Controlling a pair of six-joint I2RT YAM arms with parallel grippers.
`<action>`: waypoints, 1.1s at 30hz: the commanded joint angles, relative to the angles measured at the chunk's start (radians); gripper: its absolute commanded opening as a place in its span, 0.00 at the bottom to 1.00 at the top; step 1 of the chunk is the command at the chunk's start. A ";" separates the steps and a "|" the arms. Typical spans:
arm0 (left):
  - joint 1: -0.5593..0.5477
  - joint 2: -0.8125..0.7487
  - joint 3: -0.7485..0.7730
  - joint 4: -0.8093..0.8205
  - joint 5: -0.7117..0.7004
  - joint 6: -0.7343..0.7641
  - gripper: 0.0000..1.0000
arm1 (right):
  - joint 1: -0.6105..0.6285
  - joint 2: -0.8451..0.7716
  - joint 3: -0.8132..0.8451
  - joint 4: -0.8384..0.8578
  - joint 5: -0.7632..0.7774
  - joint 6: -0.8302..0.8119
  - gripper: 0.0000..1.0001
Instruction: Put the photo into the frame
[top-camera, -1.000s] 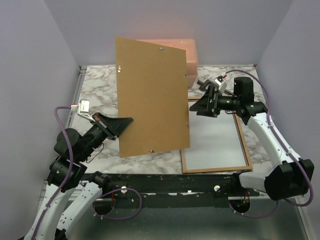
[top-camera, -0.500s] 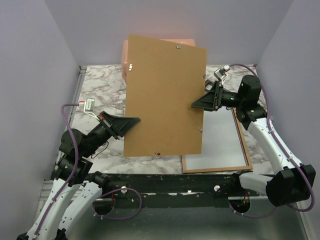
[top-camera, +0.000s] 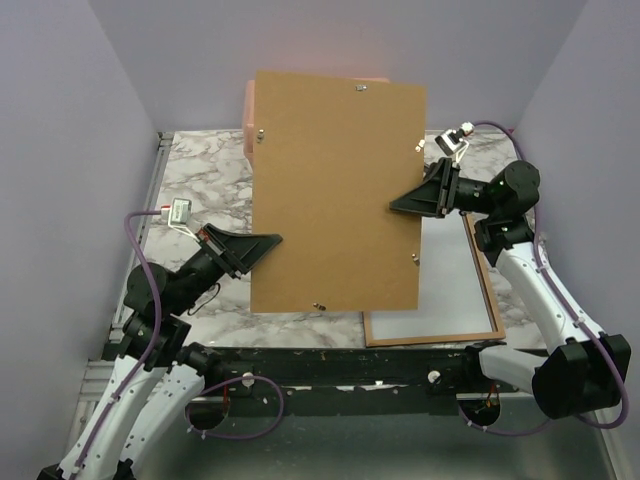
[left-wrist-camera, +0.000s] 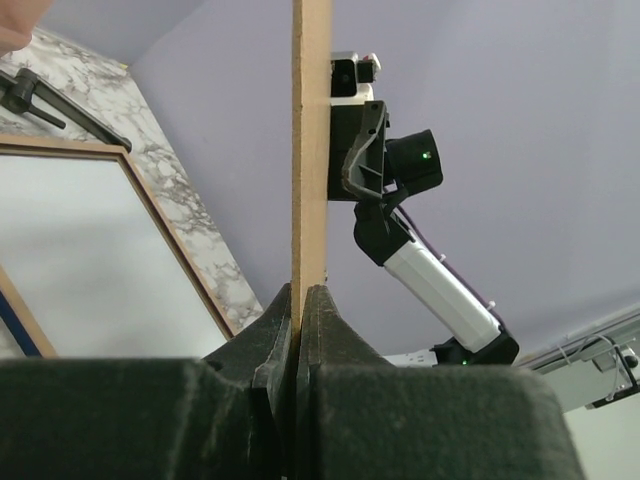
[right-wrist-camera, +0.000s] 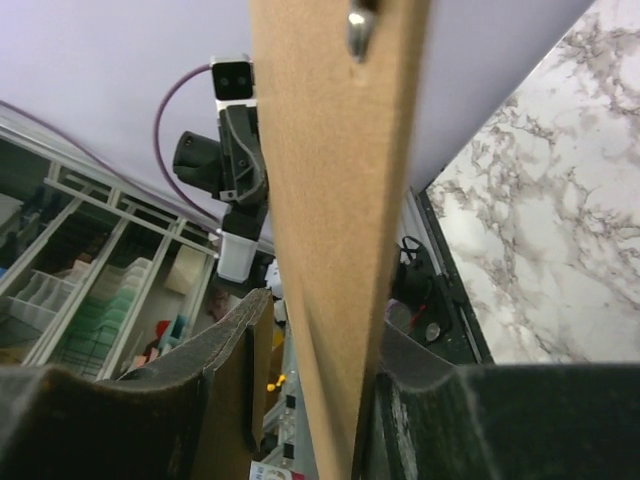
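A plain brown backing board (top-camera: 335, 190) stands upright above the table. My left gripper (top-camera: 268, 240) is shut on its left edge, and the left wrist view shows the board (left-wrist-camera: 311, 150) edge-on, pinched between those jaws (left-wrist-camera: 300, 300). My right gripper (top-camera: 400, 205) straddles the right edge. In the right wrist view the board (right-wrist-camera: 335, 150) passes between its fingers (right-wrist-camera: 325, 320), touching one pad with a gap at the other. The frame (top-camera: 486, 290) lies flat at the right, tan wood side up, around a pale sheet (top-camera: 450, 280). I cannot tell whether that sheet is the photo.
A peach plastic box (top-camera: 248, 115) sits at the back, mostly hidden behind the board. A dark metal bar (left-wrist-camera: 60, 110) lies on the marble beyond the frame. The marble tabletop (top-camera: 200, 180) runs to the purple walls on both sides.
The left arm has swung the board rightward and more square to the camera. The right gripper has risen to the board's right edge and narrowed around it.
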 joint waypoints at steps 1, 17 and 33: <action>0.027 -0.020 -0.024 0.043 -0.051 -0.002 0.00 | 0.004 -0.034 0.003 0.132 -0.061 0.095 0.36; 0.083 -0.023 -0.077 0.002 -0.073 -0.042 0.42 | 0.004 -0.029 0.030 0.130 -0.061 0.102 0.01; 0.109 0.003 0.010 -0.298 -0.174 0.085 0.98 | 0.004 -0.030 0.240 -0.503 0.092 -0.285 0.01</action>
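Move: The backing board hangs level with both hands: its middle lies about 9 cm left and 2 cm ahead of the right hand, whose open fingers straddle its right edge. From the left hand, pinching the left edge, it is some 10 cm right and 8 cm ahead. The frame lies roughly 13 cm right, 6 cm ahead and 36 cm below the right hand; the pink box some 12 cm left, 35 cm ahead and 28 cm below it. Right fingers shut on the board's right edge; left opens, lets go, moves down some 5 cm and forward. ##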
